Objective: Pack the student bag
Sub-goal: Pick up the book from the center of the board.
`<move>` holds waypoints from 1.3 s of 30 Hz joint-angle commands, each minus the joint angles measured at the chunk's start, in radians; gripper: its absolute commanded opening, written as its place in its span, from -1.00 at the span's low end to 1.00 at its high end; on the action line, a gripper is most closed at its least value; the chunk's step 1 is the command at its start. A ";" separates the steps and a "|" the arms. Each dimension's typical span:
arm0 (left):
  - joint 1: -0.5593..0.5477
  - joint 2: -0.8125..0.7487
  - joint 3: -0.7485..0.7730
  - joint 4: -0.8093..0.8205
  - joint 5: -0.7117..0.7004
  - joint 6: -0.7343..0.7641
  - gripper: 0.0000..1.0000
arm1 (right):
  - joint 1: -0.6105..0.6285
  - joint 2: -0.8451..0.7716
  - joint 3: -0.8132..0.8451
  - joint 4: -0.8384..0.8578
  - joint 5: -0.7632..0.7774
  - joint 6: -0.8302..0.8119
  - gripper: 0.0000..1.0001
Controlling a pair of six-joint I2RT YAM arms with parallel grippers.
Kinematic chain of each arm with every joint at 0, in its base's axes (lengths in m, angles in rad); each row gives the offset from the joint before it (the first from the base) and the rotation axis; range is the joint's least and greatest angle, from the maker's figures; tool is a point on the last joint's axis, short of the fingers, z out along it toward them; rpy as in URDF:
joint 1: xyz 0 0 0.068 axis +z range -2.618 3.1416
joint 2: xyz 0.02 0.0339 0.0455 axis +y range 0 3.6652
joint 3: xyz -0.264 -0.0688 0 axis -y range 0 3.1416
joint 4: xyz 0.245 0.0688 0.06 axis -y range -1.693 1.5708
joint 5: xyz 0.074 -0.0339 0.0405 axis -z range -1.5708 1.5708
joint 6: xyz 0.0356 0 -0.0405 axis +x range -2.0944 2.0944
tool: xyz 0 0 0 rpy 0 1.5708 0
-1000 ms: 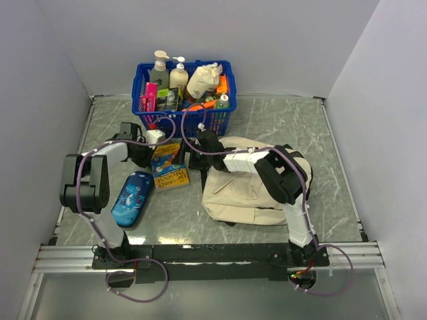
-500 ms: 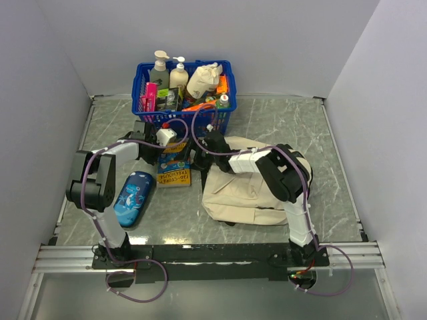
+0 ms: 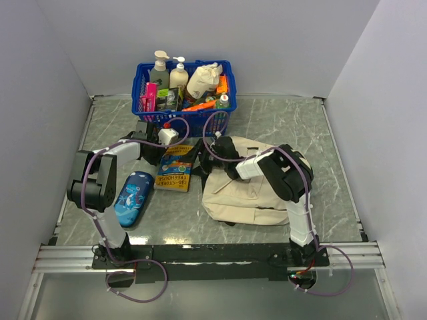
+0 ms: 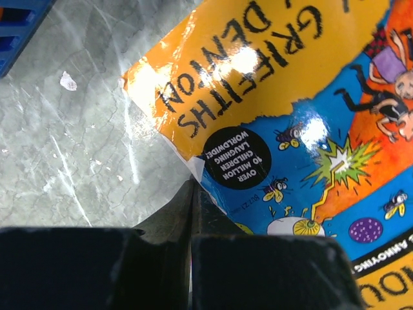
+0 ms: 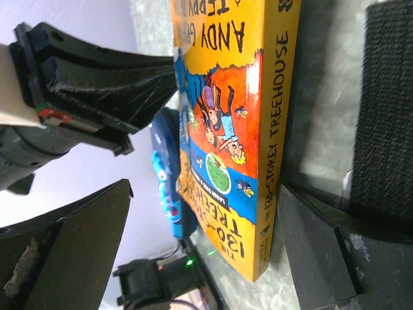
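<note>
The student bag [image 3: 257, 193], beige and soft, lies flat at centre right. An orange-and-blue paperback [image 3: 175, 170] [image 4: 290, 129] [image 5: 226, 129] lies on the table to its left. My left gripper [image 3: 162, 152] [image 4: 193, 194] is shut, its tips against the paperback's far left edge by a white page corner. Whether it pinches the cover I cannot tell. My right gripper [image 3: 205, 155] [image 5: 193, 239] is open around the paperback's spine side, one finger [image 5: 310, 245] beside the spine and the other [image 5: 71, 245] over the cover. It holds nothing.
A blue plastic basket [image 3: 139, 87] [image 4: 19, 19] full of bottles and packets stands at the back. A blue shark-print pencil case [image 3: 133, 198] [image 5: 169, 174] lies left of the paperback. Grey walls close in three sides.
The paperback has slid right and turned, its far end now nearer the bag. My left gripper followed it right. My right gripper turned almost in place, staying open.
</note>
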 commanded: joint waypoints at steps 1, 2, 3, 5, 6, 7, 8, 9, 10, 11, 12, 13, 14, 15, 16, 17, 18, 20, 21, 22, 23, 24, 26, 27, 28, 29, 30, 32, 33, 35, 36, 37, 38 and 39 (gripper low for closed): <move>-0.056 0.007 -0.006 -0.048 0.175 -0.053 -0.89 | 0.000 -0.106 0.022 0.297 -0.040 0.083 1.00; -0.056 0.006 -0.006 -0.048 0.175 -0.055 -0.89 | -0.003 -0.114 0.024 0.306 -0.043 0.078 1.00; -0.056 0.006 -0.004 -0.048 0.175 -0.059 -0.89 | -0.007 -0.132 0.027 0.298 -0.045 0.069 1.00; -0.056 0.004 0.001 -0.051 0.180 -0.063 -0.88 | -0.007 -0.149 0.027 0.295 -0.045 0.038 1.00; -0.056 0.004 0.002 -0.051 0.185 -0.066 -0.88 | -0.006 -0.157 0.030 0.292 -0.048 0.024 1.00; -0.056 0.006 0.002 -0.051 0.189 -0.072 -0.88 | -0.006 -0.160 0.032 0.292 -0.050 0.018 1.00; -0.056 0.007 0.008 -0.056 0.194 -0.076 -0.88 | -0.007 -0.163 0.030 0.286 -0.048 0.011 1.00; -0.056 0.010 0.010 -0.057 0.198 -0.081 -0.88 | -0.006 -0.166 0.030 0.268 -0.039 -0.017 1.00; -0.054 0.012 0.011 -0.057 0.205 -0.089 -0.88 | -0.004 -0.169 0.027 0.228 -0.031 -0.029 1.00; -0.056 0.010 0.010 -0.056 0.208 -0.090 -0.88 | -0.003 -0.165 0.027 0.200 -0.027 -0.045 1.00; -0.056 0.009 0.007 -0.054 0.208 -0.092 -0.88 | -0.001 -0.162 0.030 0.177 -0.019 -0.069 1.00; -0.056 0.004 0.004 -0.054 0.211 -0.093 -0.88 | 0.000 -0.154 0.035 0.127 -0.016 -0.081 1.00; -0.056 0.004 0.004 -0.054 0.211 -0.095 -0.88 | 0.003 -0.139 0.039 0.101 -0.013 -0.089 1.00; -0.056 0.004 0.004 -0.056 0.212 -0.096 -0.88 | 0.005 -0.130 0.044 0.084 -0.010 -0.101 1.00; -0.056 0.002 0.002 -0.059 0.212 -0.096 -0.88 | 0.006 -0.120 0.055 0.047 -0.010 -0.106 1.00; -0.056 0.001 0.001 -0.057 0.214 -0.099 -0.88 | 0.006 -0.102 0.064 0.025 -0.011 -0.112 1.00; -0.056 -0.001 -0.001 -0.056 0.217 -0.101 -0.88 | 0.009 -0.093 0.076 0.015 -0.014 -0.126 1.00; -0.056 -0.007 -0.006 -0.054 0.220 -0.101 -0.88 | 0.014 -0.071 0.085 -0.011 -0.020 -0.137 1.00; -0.056 -0.008 -0.006 -0.053 0.221 -0.102 -0.88 | 0.017 -0.065 0.091 -0.010 -0.027 -0.140 1.00; -0.056 -0.007 -0.003 -0.054 0.221 -0.102 -0.88 | 0.017 -0.061 0.098 -0.015 -0.031 -0.138 1.00; -0.056 -0.005 -0.001 -0.054 0.221 -0.101 -0.88 | 0.023 -0.054 0.101 -0.036 -0.028 -0.146 1.00; -0.056 -0.004 0.001 -0.056 0.220 -0.104 -0.88 | 0.025 -0.057 0.111 -0.053 -0.025 -0.167 1.00; -0.056 -0.005 -0.001 -0.057 0.218 -0.104 -0.88 | 0.025 -0.073 0.116 -0.102 -0.008 -0.203 1.00; -0.056 -0.005 -0.001 -0.056 0.218 -0.105 -0.88 | 0.025 -0.079 0.108 -0.117 0.001 -0.210 0.99; -0.056 -0.007 -0.002 -0.054 0.215 -0.105 -0.88 | 0.023 -0.088 0.101 -0.130 0.013 -0.221 0.97; -0.056 -0.007 -0.003 -0.053 0.212 -0.105 -0.88 | 0.023 -0.103 0.092 -0.134 0.021 -0.233 0.95; -0.054 -0.005 -0.003 -0.050 0.205 -0.109 -0.88 | 0.023 -0.108 0.079 -0.149 0.024 -0.241 0.90; -0.050 -0.005 -0.001 -0.047 0.195 -0.119 -0.89 | 0.022 -0.126 0.064 -0.165 0.038 -0.261 0.83; -0.043 -0.007 0.004 -0.047 0.191 -0.124 -0.89 | 0.023 -0.132 0.061 -0.180 0.039 -0.267 0.74; -0.036 -0.008 0.014 -0.059 0.191 -0.133 -0.89 | 0.022 -0.136 0.062 -0.188 0.039 -0.273 0.53; -0.030 -0.016 0.025 -0.065 0.197 -0.135 -0.89 | 0.022 -0.136 0.062 -0.191 0.038 -0.272 0.23; -0.028 -0.022 0.028 -0.074 0.197 -0.135 -0.89 | 0.022 -0.133 0.064 -0.187 0.035 -0.267 -0.06; -0.027 -0.037 0.030 -0.077 0.200 -0.133 -0.90 | 0.022 -0.128 0.071 -0.183 0.027 -0.263 -0.51; -0.027 -0.047 0.031 -0.080 0.201 -0.132 -0.90 | 0.022 -0.122 0.078 -0.189 0.021 -0.260 -0.63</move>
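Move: The orange-blue book lies against the left fingertips, its middle about 6 cm right and 3 cm back of that hand. The pencil case is some 10 cm left and 15 cm back of that hand. For the wide-open right hand, the book's middle is about 8 cm left, 3 cm back and 4 cm below. From the right hand, the basket is roughly 20 cm ahead and 4 cm left, and the bag 25 cm right and 9 cm back. Left hand pushes book right and back about 5 cm; the right rises 9, sinks back, half-closes around spine. ##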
